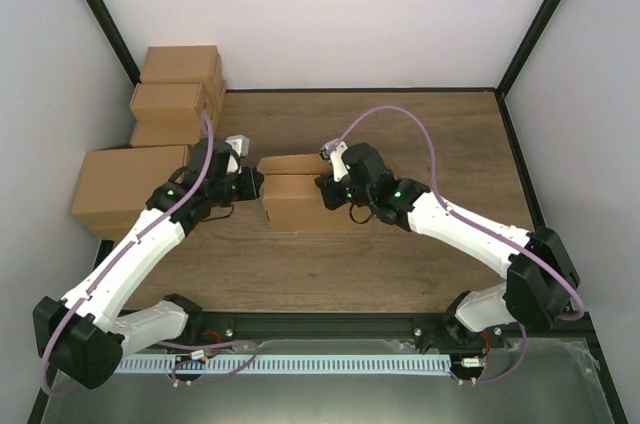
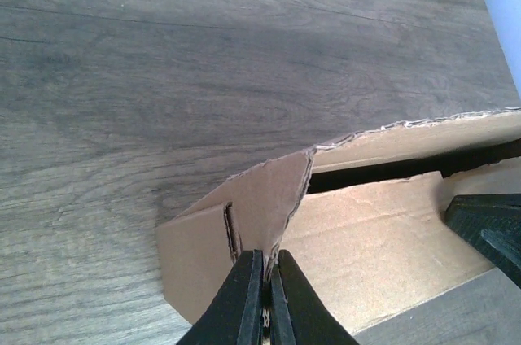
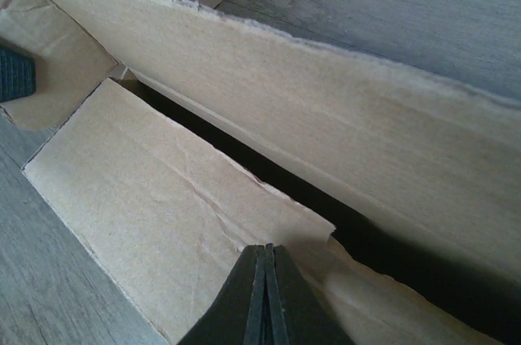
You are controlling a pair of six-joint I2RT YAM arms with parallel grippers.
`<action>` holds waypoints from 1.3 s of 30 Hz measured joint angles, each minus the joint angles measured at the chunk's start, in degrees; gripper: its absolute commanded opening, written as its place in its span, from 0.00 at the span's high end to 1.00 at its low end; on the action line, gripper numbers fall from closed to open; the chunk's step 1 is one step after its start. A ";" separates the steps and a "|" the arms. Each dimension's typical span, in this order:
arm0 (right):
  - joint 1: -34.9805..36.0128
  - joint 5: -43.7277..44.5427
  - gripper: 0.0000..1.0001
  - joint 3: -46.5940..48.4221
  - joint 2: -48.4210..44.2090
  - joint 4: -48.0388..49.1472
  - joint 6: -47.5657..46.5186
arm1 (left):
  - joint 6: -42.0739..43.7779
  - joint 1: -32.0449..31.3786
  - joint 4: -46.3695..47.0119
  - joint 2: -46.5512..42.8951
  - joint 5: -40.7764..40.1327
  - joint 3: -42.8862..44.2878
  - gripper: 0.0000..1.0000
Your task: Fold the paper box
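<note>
The paper box point(image 1: 295, 199) lies half folded at the table's middle, its long back wall point(image 3: 326, 101) raised and a top panel point(image 3: 171, 190) folded over. My left gripper point(image 2: 273, 268) is shut on the edge of an upright end flap point(image 2: 273, 198) at the box's left end. My right gripper point(image 3: 267, 249) is shut with nothing between its jaws, its tips at the top panel near the middle of the box's length. In the top view the left gripper point(image 1: 258, 184) and right gripper point(image 1: 322, 192) flank the box.
Three smaller brown cartons point(image 1: 180, 64) point(image 1: 170, 102) point(image 1: 125, 184) stand stacked along the left wall, close behind my left arm. The wooden table point(image 1: 430, 144) spreads to the right and back. Black frame posts mark the enclosure's corners.
</note>
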 measured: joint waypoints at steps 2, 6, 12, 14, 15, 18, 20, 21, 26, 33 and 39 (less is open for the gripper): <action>0.11 0.04 0.99 0.00 0.00 0.00 0.15 | -0.39 -1.11 0.26 -0.28 -1.68 -0.37 0.96; 0.26 0.22 0.98 0.00 0.00 0.00 0.35 | -1.14 -3.26 0.28 -0.72 -5.22 -0.94 0.96; 0.55 0.50 0.94 0.00 0.00 0.00 0.63 | -1.57 -4.90 2.03 -1.31 -8.04 -2.60 0.96; 0.57 0.59 0.92 0.00 -0.02 -0.02 0.70 | -1.64 -5.31 2.75 -1.38 -8.92 -3.04 0.96; 0.59 0.63 0.91 0.00 -0.09 -0.07 0.76 | -1.64 -5.46 3.06 -1.38 -9.29 -3.17 0.96; 0.59 0.63 0.88 0.17 -0.92 -1.42 0.74 | -1.60 -5.81 3.54 -1.38 -10.14 -3.39 0.96; 0.59 0.85 0.86 0.35 -2.40 -3.15 0.55 | -1.46 -5.92 3.63 -1.38 -10.56 -3.43 0.96; 0.61 1.25 0.84 0.70 -3.17 -4.52 0.31 | -1.38 -6.03 3.63 -1.38 -10.78 -3.43 0.96; 0.55 4.72 0.62 3.08 -9.33 -8.85 -1.03 | -0.96 -6.12 3.58 -1.36 -11.06 -3.41 0.96; -4.68 13.29 0.37 4.48 -15.69 -14.86 -2.89 | 0.24 -6.16 2.91 -1.25 -11.37 -3.04 0.96; -10.03 14.53 0.32 4.46 -15.13 -19.28 -4.07 | 1.51 -6.19 1.05 -0.59 -11.89 -2.82 0.96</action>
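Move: The back flap's right corner, which the right hand goes for, is roughly 14 cm to its right, 4 cm ahead and 4 cm higher. The front flap's middle is about beneath the shut right fingertips, 1 cm back and 2 cm lower; the back flap's middle is about 5 cm ahead and 3 cm above, level sideways. From the left hand, already pinching the left end tab, that right corner is some 28 cm right, 2 cm ahead and 1 cm up. The front flap is let go by the right fingertips resting on it: the right hand rises about 8 cm, then swings some 13 cm to the right towards the back flap's right corner, turning about 20 degrees clockwise, sinking slightly and opening its fingers well apart around the corner. The left hand keeps its pinch on the left end tab, easing down a little and rolling slightly. ##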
